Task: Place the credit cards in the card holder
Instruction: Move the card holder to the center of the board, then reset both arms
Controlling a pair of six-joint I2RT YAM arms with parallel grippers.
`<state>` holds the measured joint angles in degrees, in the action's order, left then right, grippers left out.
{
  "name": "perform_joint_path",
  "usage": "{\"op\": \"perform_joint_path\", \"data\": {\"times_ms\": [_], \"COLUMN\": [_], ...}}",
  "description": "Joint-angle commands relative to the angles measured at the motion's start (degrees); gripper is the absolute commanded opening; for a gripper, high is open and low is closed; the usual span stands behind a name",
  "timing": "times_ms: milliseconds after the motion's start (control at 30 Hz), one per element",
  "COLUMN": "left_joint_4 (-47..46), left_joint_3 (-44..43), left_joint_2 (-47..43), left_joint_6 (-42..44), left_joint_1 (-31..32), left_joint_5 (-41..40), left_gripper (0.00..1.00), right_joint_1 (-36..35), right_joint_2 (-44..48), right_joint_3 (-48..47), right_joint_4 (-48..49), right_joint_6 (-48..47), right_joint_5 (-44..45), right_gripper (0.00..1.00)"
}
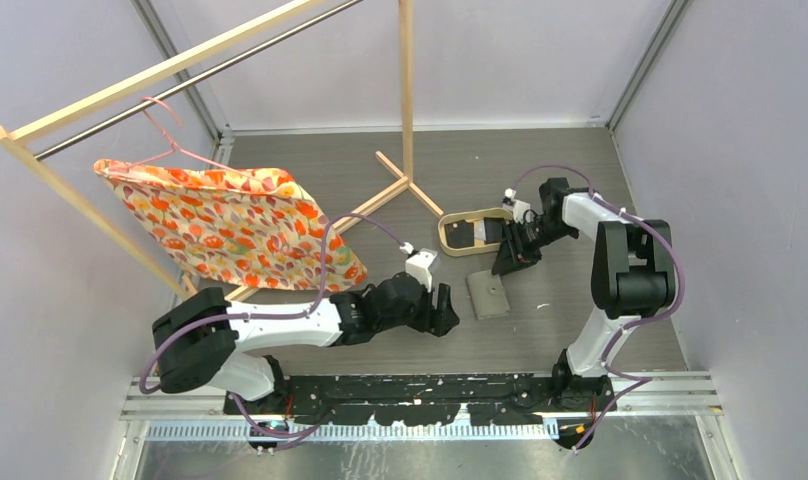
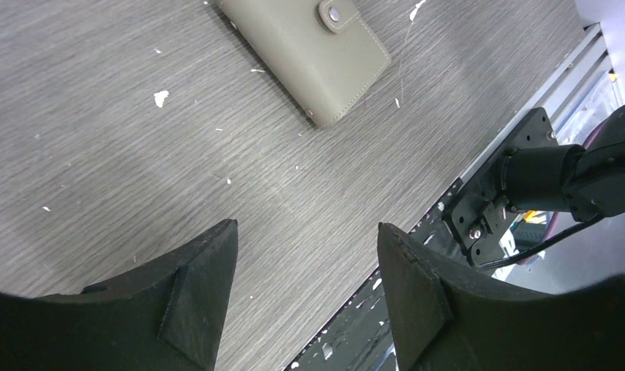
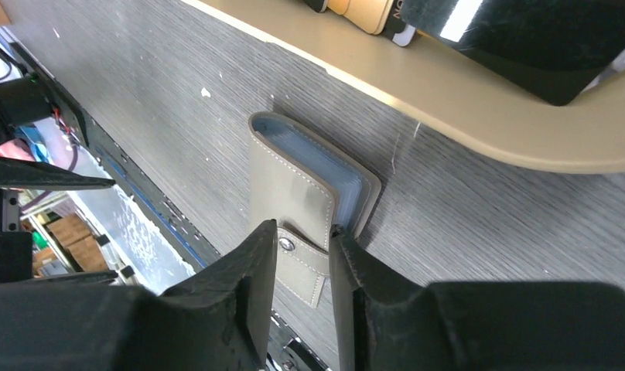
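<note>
The grey card holder (image 1: 488, 296) lies closed and flat on the table, with its snap tab fastened; it also shows as the card holder (image 2: 305, 54) and the card holder (image 3: 302, 185). My right gripper (image 3: 303, 229) hovers at its far edge with the jaws a little apart, and the snap tab shows in the gap. I cannot tell whether the fingertips touch it. A glossy black credit card (image 3: 541, 46) lies in the oval wooden tray (image 1: 450, 240) beside a tan card (image 3: 363, 11). My left gripper (image 2: 305, 232) is open over bare table, left of the card holder.
A wooden clothes rack stands at the back left, its crossed foot (image 1: 405, 185) just behind the tray. A floral cloth (image 1: 235, 225) hangs from it on a pink hanger. The black base rail (image 1: 430, 395) runs along the near edge.
</note>
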<state>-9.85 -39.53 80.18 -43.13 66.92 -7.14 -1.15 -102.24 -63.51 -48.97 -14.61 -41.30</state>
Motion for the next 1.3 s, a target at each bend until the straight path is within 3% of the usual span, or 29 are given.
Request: {"op": "perform_joint_path", "data": {"times_ms": [0, 267, 433, 633, 700, 733, 800, 933, 1267], "left_joint_4": [5.0, 14.0, 17.6, 20.2, 20.9, 21.3, 22.1, 23.0, 21.3], "left_joint_3": [-4.4, -8.2, -10.5, -14.1, -15.1, -15.6, -16.4, -17.4, -15.0], "left_joint_2": [-3.0, -8.0, -11.1, -12.0, -12.3, -12.7, -13.8, -16.9, -24.8], "left_joint_6": [4.1, 11.1, 14.7, 15.9, 16.2, 16.5, 17.4, 19.3, 17.8], "left_joint_1": [0.2, 0.1, -0.7, -2.5, -2.6, -2.5, -2.5, -2.5, -2.5], "left_joint_5": [-1.8, -3.1, -2.3, 1.7, 2.0, 1.8, 1.3, 0.7, 2.2], "left_gripper": [0.67, 0.68, 0.74, 0.8, 0.81, 0.81, 0.87, 0.9, 0.98], "right_joint_1": [0.4, 8.0, 14.0, 18.7, 20.0, 20.6, 21.3, 21.5, 21.5], "right_joint_2": [4.4, 20.5, 33.8, 43.2, 45.3, 46.2, 47.8, 50.5, 55.3], "right_joint_3": [-1.0, 0.9, 2.8, 3.2, 2.6, 2.3, 1.8, 1.3, 1.9], "right_joint_4": [-1.3, -4.9, -4.6, -4.7, -4.6, -4.4, -2.9, 0.2, 2.8], "right_joint_6": [-2.0, -11.5, -14.2, -15.5, -14.4, -13.5, -8.7, 1.1, 11.1], "right_joint_5": [-1.2, 0.3, -2.3, -3.7, -4.2, -4.3, -3.0, 0.2, -4.1], "right_gripper": [0.39, 0.47, 0.57, 0.79, 0.96, 0.99, 1.0, 1.0, 1.0]}}
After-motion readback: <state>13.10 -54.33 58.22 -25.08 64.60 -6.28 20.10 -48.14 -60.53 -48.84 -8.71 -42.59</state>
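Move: The card holder lies flat just under my right fingers, its middle about 4 cm back, 2 cm left and 3 cm below. The tray of cards stands some 9 cm ahead of my right hand, 4 cm to its left and 3 cm below. From my left hand the card holder is about 9 cm to the right, 3 cm ahead and 9 cm lower. I leave the card holder where it lies and clear both hands away. My right hand climbs steeply, about 21 cm, drawing off to the right as well, while its fingers spread fully and swing nearly 50 degrees from pointing down towards forward. My left hand also rises, drifting left late on, its fingers tilting up and opening wider. ##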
